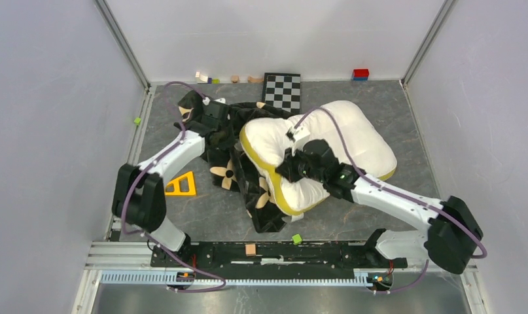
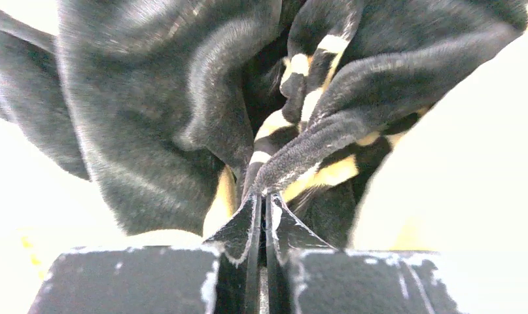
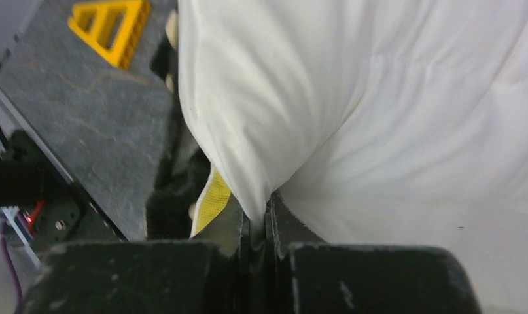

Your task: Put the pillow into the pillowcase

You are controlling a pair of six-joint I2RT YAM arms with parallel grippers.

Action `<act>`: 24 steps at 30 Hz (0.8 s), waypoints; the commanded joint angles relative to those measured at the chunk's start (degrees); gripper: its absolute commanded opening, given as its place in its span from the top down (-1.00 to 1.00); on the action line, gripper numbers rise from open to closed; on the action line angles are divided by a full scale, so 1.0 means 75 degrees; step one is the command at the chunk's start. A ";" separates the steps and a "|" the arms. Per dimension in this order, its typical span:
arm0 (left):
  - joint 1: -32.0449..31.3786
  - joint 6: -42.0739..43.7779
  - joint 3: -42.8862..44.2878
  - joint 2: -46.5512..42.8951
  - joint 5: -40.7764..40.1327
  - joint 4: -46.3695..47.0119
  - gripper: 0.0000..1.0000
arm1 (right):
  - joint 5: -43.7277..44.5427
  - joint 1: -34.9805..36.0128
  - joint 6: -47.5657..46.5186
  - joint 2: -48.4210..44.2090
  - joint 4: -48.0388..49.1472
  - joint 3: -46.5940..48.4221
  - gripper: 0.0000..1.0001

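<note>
The plump cream-white pillow [image 1: 339,140] with a yellow side band lies mid-table, its left end bulging over the crumpled black pillowcase [image 1: 231,167] printed with tan flowers. My right gripper [image 1: 288,171] sits on the pillow's near-left part, shut on a pinch of its white cover [image 3: 264,196], with the yellow band [image 3: 212,196] just left of the fingers. Near the pillowcase's middle, just left of the pillow, my left gripper [image 1: 216,123] is shut on a fold of the black plush fabric [image 2: 294,160]; tan print shows among the folds right ahead of its tips [image 2: 265,199].
A yellow triangular frame [image 1: 181,185] lies left of the pillowcase. A black-and-white checkered board [image 1: 282,90] sits at the back, with small wooden and coloured blocks [image 1: 205,78] along the back wall and a red-blue block [image 1: 360,74]. Small cubes [image 1: 296,239] lie near the front rail.
</note>
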 commanded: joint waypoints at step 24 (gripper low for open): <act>0.0058 -0.0507 -0.0635 -0.1894 0.0378 0.0563 0.95 | 0.0968 0.1105 -0.3473 0.3291 -0.0250 0.2288 -0.96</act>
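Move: Some 10 cm to the left of the right hand, 5 cm farther out and about 13 cm below is the pillowcase's mouth. The pillow, its left side already pinched in that hand, has its middle about 12 cm to the right, 5 cm farther out and 8 cm down; the case's near flap is roughly 11 cm back, 4 cm left and 16 cm below. From the left hand, already gripping the case's rim, the case's mouth is about 3 cm right, 4 cm back and 4 cm below. Pressing the held pillow side down about 8 cm and slightly back onto the case, the right hand then opens wide, lets go and rises roughly 11 cm, swinging left and forward over the pillow's left edge before starting to sink again, fingers open. The left hand keeps its pinch on the case's rim, quickly lifting it some 5 cm, then easing slightly back. ##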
